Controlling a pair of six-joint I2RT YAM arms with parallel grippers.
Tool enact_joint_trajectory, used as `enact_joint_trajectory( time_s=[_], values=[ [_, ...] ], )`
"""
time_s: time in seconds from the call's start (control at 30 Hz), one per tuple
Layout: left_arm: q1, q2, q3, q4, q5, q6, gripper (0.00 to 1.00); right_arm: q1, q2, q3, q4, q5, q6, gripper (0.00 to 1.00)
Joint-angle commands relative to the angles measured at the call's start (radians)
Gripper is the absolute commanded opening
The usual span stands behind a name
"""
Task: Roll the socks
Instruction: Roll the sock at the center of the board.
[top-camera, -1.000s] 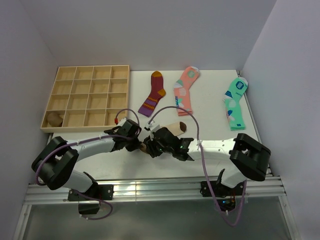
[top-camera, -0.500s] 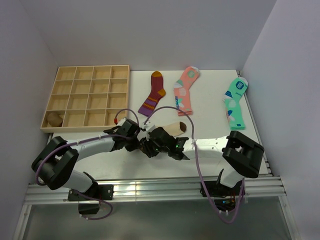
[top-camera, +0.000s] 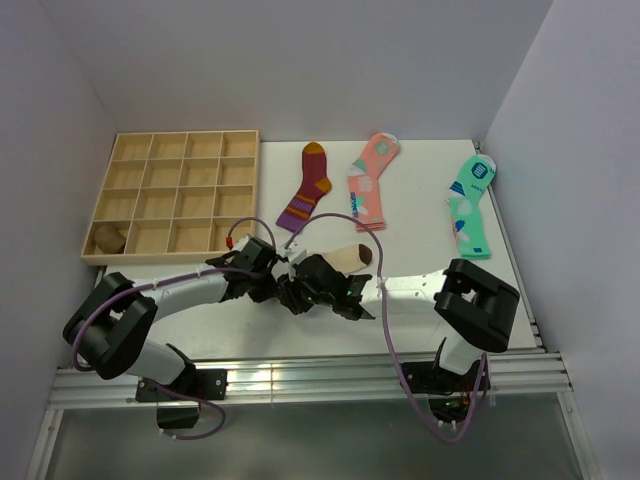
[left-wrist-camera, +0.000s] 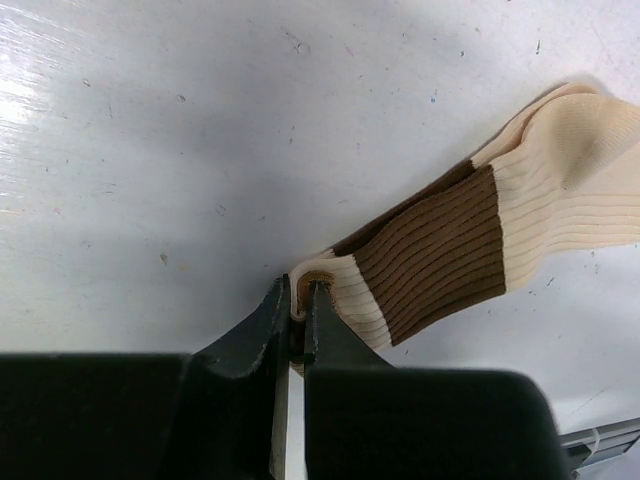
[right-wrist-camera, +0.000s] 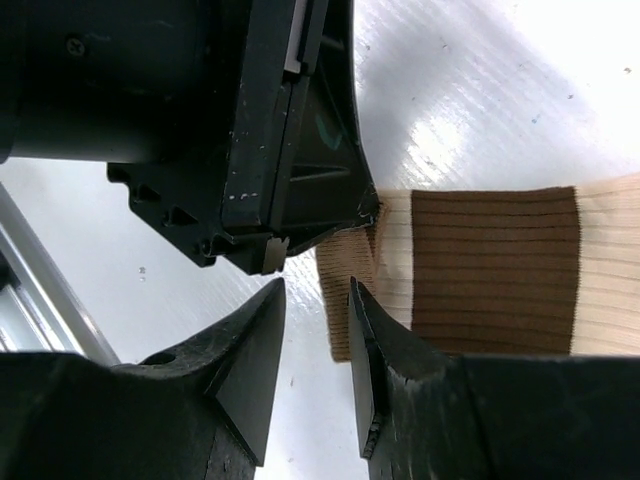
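A beige sock (top-camera: 351, 257) with a dark brown toe and band lies on the white table, toe to the upper right. My left gripper (left-wrist-camera: 297, 300) is shut on the folded edge of its cuff (left-wrist-camera: 330, 290). The brown band (left-wrist-camera: 440, 250) runs just past that pinch. My right gripper (right-wrist-camera: 316, 290) stands open right against the left gripper's fingers (right-wrist-camera: 300, 150). A tan layer at the cuff (right-wrist-camera: 345, 290) lies partly in its gap, beside the right finger. In the top view both grippers meet at the cuff end (top-camera: 290, 291). The plain brown sock cannot be told apart.
A wooden compartment tray (top-camera: 180, 150) sits at the back left, with a brown bundle (top-camera: 108, 237) in its near left cell. A maroon striped sock (top-camera: 306, 187), a pink sock (top-camera: 368, 180) and a mint-green sock (top-camera: 469, 205) lie along the back. The table's front edge runs in front of the grippers.
My right arm has slid left, bringing its gripper close against the left one at the cuff, and its jaws have narrowed. The left gripper has stayed shut and still.
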Motion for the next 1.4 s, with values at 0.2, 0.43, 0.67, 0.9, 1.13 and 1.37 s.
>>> enact_joint_trajectory(
  time_s=[0.2,0.43,0.67,0.9,1.13,1.37],
  values=[
    [0.013,-0.023,-0.042,0.051,-0.001,-0.043,0.00,0.018,0.032,-0.069,-0.007,-0.021,0.046,0.39],
    [0.022,-0.023,-0.041,0.044,0.004,-0.032,0.00,0.018,0.034,-0.079,-0.006,0.029,0.043,0.40],
    [0.022,-0.021,-0.012,0.010,0.004,-0.021,0.00,0.024,0.052,-0.059,-0.032,0.055,0.032,0.40],
    [0.044,-0.017,0.019,-0.016,0.042,0.001,0.00,0.061,0.109,-0.005,-0.118,0.158,0.035,0.41],
    [0.085,-0.017,0.044,-0.053,0.059,0.049,0.00,0.079,0.154,0.038,-0.190,0.275,0.061,0.41],
    [0.091,-0.011,0.030,-0.032,0.085,0.066,0.00,0.079,0.223,0.093,-0.253,0.275,0.069,0.07]
  ],
)
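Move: The folded cuff of the cream-and-brown sock is already pinched by the left fingers; its free near edge, the spot for the right fingers, lies about 4 cm below the right hand, level ahead and some 1 cm right. From the left hand that edge is roughly 3 cm back and 3 cm right, at its height. From the right hand, the sock's dark toe is about 12 cm ahead and 18 cm right, the maroon sock some 30 cm ahead and 4 cm right. The rolled cuff's near edge is what the right hand comes down for: half-open, it sinks about 3 cm while easing back and right, pauses, then creeps forward some 2 cm and slightly left, tipping its fingers about 10 degrees steeper and turning a little clockwise before they shut on the edge. The left hand keeps its pinch, nearly still, then draws the cuff about 2 cm left and forward. ##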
